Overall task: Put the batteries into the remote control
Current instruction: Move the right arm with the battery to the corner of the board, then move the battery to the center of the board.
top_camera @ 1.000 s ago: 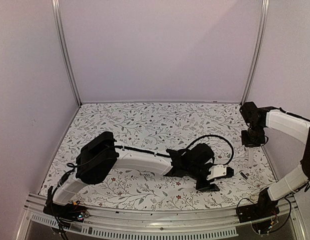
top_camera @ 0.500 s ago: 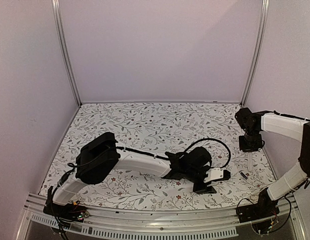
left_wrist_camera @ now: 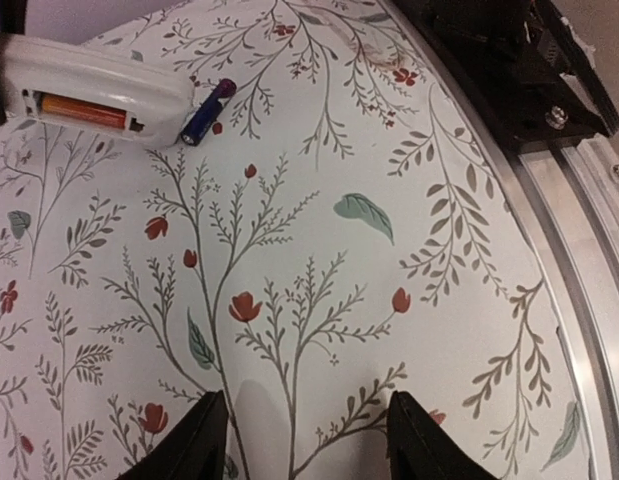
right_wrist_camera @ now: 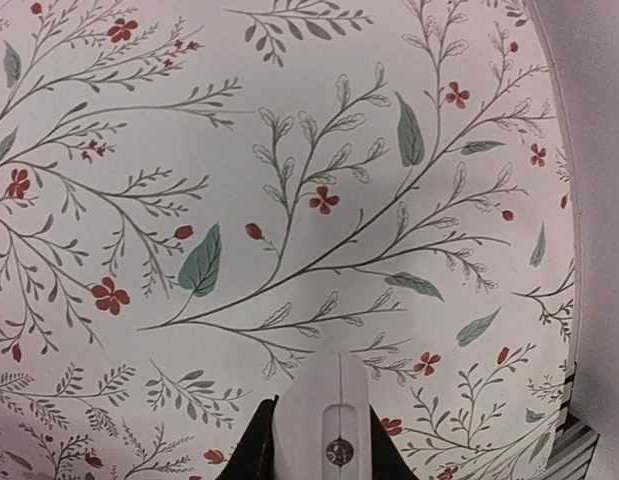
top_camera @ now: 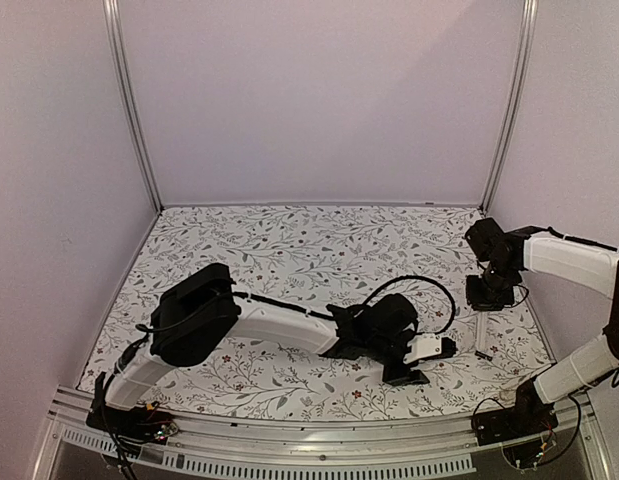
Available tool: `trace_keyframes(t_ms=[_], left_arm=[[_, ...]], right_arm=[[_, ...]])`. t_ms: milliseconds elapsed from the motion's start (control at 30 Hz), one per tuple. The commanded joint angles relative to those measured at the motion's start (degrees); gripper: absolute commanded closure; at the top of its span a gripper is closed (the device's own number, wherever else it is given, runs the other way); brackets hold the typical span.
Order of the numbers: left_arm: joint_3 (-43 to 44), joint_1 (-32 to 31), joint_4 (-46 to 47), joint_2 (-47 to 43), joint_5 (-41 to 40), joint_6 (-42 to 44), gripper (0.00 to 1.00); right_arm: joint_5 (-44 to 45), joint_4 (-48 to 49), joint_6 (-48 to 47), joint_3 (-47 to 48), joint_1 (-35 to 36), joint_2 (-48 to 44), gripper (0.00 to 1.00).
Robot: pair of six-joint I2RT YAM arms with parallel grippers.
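Observation:
The white remote control (top_camera: 483, 330) hangs from my right gripper (top_camera: 482, 303), which is shut on its upper end. In the right wrist view the remote control (right_wrist_camera: 324, 415) sits between the black fingers. The left wrist view shows its open battery bay (left_wrist_camera: 84, 108) with the orange-red battery (left_wrist_camera: 82, 110) inside. The dark battery (left_wrist_camera: 207, 112) lies on the cloth right at the remote's lower end (top_camera: 484, 353). My left gripper (top_camera: 431, 360) is low over the table to the left of them, open and holding nothing (left_wrist_camera: 309, 440).
A floral cloth (top_camera: 289, 250) covers the table. The aluminium front rail (left_wrist_camera: 574, 260) and the right arm's black base (left_wrist_camera: 519, 60) lie close on the near side. A side wall and frame post (top_camera: 509, 110) stand just right of the right arm.
The right arm has carried the remote left and down, bringing its lower end beside the dark battery. The left gripper has drifted slightly left, still open.

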Motion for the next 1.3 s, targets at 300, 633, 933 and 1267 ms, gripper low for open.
trace_keyframes(t_ms=[300,633,933,1267], left_arm=[[-0.9,0.0,6.4,-0.6,3.9,1.0,0.43],[21.9,-2.6,-6.6,15.0,10.6,1.7,0.41],[33.8,-4.3,-11.9,24.8,10.8,1.0,0.47],[41.3,-4.9,-20.9,29.1,8.8,5.7,0.72]], right_arm=[[-9.5,1.9,5.8,3.3,1.6,-5.6,1.00],[-9.6,1.0,3.7,4.8,-7.8,-13.4,1.00],[-10.6,0.7,2.9,5.6,-9.3,-14.2,1.00],[-10.8,-0.2,2.2,5.2,-10.5,-15.9,1.00]])
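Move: The loose battery lies by the free end of the remote control, about 14 cm to the left hand's right and 7 cm ahead of it, some 2 cm below. The remote, still held by the right hand, has its middle about 7 cm farther out than the battery and a little higher. The right arm's base stands some 21 cm to the left hand's right and 4 cm back. From the right hand the battery is about 11 cm back, straight in line, 7 cm down. The battery gets a sweep from the remote's free end as the right hand swings about 5 cm left, tilting some 15 degrees, then backs off right and lifts about 9 cm, keeping its grip. Meanwhile the left hand goes some 9 cm right and 5 cm back, hopping up on the way and sinking to the battery, its fingers closing partway around the near end. ##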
